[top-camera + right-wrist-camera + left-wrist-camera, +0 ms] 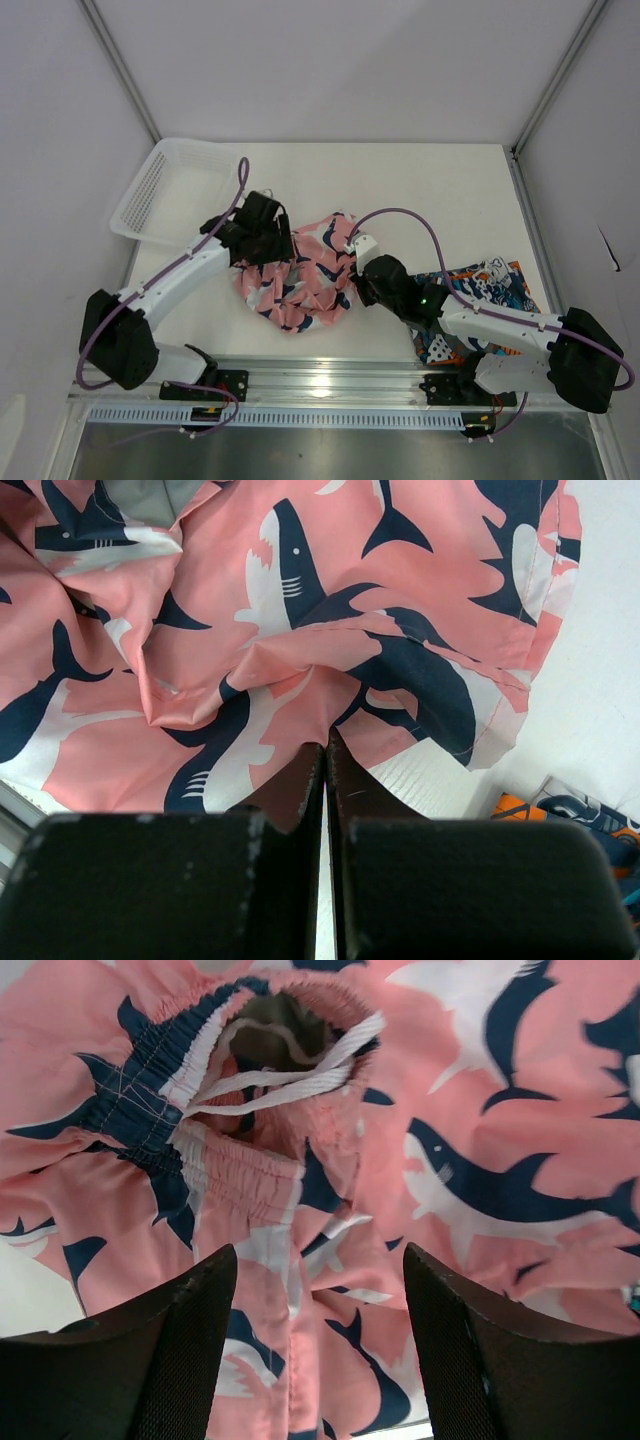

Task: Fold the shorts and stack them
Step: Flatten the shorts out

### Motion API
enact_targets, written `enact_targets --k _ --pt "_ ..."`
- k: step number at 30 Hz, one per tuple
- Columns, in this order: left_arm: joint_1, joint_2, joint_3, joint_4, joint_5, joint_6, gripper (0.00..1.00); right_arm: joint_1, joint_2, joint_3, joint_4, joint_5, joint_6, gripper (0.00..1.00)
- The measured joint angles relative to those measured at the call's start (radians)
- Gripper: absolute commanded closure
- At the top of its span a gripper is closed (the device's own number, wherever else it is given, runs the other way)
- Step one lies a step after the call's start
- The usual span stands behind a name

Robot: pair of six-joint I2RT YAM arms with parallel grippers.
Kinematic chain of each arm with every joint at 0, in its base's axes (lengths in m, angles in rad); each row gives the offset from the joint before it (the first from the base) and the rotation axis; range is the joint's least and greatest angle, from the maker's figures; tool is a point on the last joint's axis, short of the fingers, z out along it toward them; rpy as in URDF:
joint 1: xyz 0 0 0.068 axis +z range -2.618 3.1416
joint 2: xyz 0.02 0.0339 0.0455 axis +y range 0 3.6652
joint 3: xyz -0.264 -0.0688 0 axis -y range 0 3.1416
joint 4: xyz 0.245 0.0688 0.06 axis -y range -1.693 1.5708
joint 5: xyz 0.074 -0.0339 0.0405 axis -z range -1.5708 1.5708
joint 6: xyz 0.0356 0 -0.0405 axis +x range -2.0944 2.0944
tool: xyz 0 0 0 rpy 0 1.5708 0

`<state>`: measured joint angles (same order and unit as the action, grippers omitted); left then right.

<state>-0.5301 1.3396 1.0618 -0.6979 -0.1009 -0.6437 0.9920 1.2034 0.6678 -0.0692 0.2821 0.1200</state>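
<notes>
The pink shorts (300, 275) with navy-and-white sharks lie crumpled in the middle of the table. My left gripper (272, 243) hovers over their left part, jaws open and empty (315, 1295), just below the elastic waistband and white drawstring (285, 1080). My right gripper (358, 283) is at the right edge of the pink shorts and is shut on a puckered fold of the fabric (325, 742). The printed blue, orange and white shorts (485, 290) lie at the right, partly under my right arm, and show as a corner (590, 815) in the right wrist view.
A white mesh basket (165, 190) stands at the back left of the table, just beyond my left arm. A metal rail (330, 375) runs along the near edge. Grey walls close in the sides.
</notes>
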Motion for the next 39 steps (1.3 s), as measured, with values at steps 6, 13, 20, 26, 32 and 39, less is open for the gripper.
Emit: enact_targets --k 6,13,20,26,32,39 --pt "-0.002 0.13 0.016 -0.008 -0.039 0.011 0.59 0.0 0.0 0.0 0.0 -0.003 0.0 1.0" --pt "0.012 0.204 0.021 -0.006 -0.101 0.026 0.84 0.0 0.0 0.0 0.0 -0.002 0.0 1.0" --pt "0.048 0.16 -0.043 0.027 -0.135 0.018 1.0 0.0 0.0 0.0 0.0 -0.002 0.003 1.0" --pt "0.07 -0.127 -0.105 0.032 -0.208 -0.039 1.0 0.0 0.0 -0.001 0.0 -0.002 0.01 1.0" --pt "0.171 -0.431 -0.118 0.031 -0.29 -0.092 1.0 0.0 0.005 -0.023 0.002 -0.056 0.011 1.0" --pt "0.246 -0.453 -0.07 -0.016 -0.324 -0.11 1.0 0.029 0.03 -0.023 -0.014 -0.276 0.012 0.7"
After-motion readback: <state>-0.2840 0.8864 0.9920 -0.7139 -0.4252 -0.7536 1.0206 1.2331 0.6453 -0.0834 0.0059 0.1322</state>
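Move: The pink shorts' gathered waistband lies under the open left fingers, about 2 cm ahead, 3 cm to their left and 7 cm below. From that hand the white basket's middle is some 18 cm ahead and 25 cm left. The right hand already pinches the shorts' leg hem; the bare table spot it heads for is roughly 6 cm back, 3 cm left and 5 cm below, with the folded blue-orange shorts about 4 cm back and 28 cm right of this hand. The pink waistband is pinched as the left hand sinks about 6 cm, easing left, and shuts its fingers on it; the hand then carries it up some 16 cm and left 10 cm towards the basket, swinging counter-clockwise and tipping its fingers outward. The leg hem stays clamped in the still right hand until late, when that hand draws back about 5 cm, left and down, and its fingers start to open. ##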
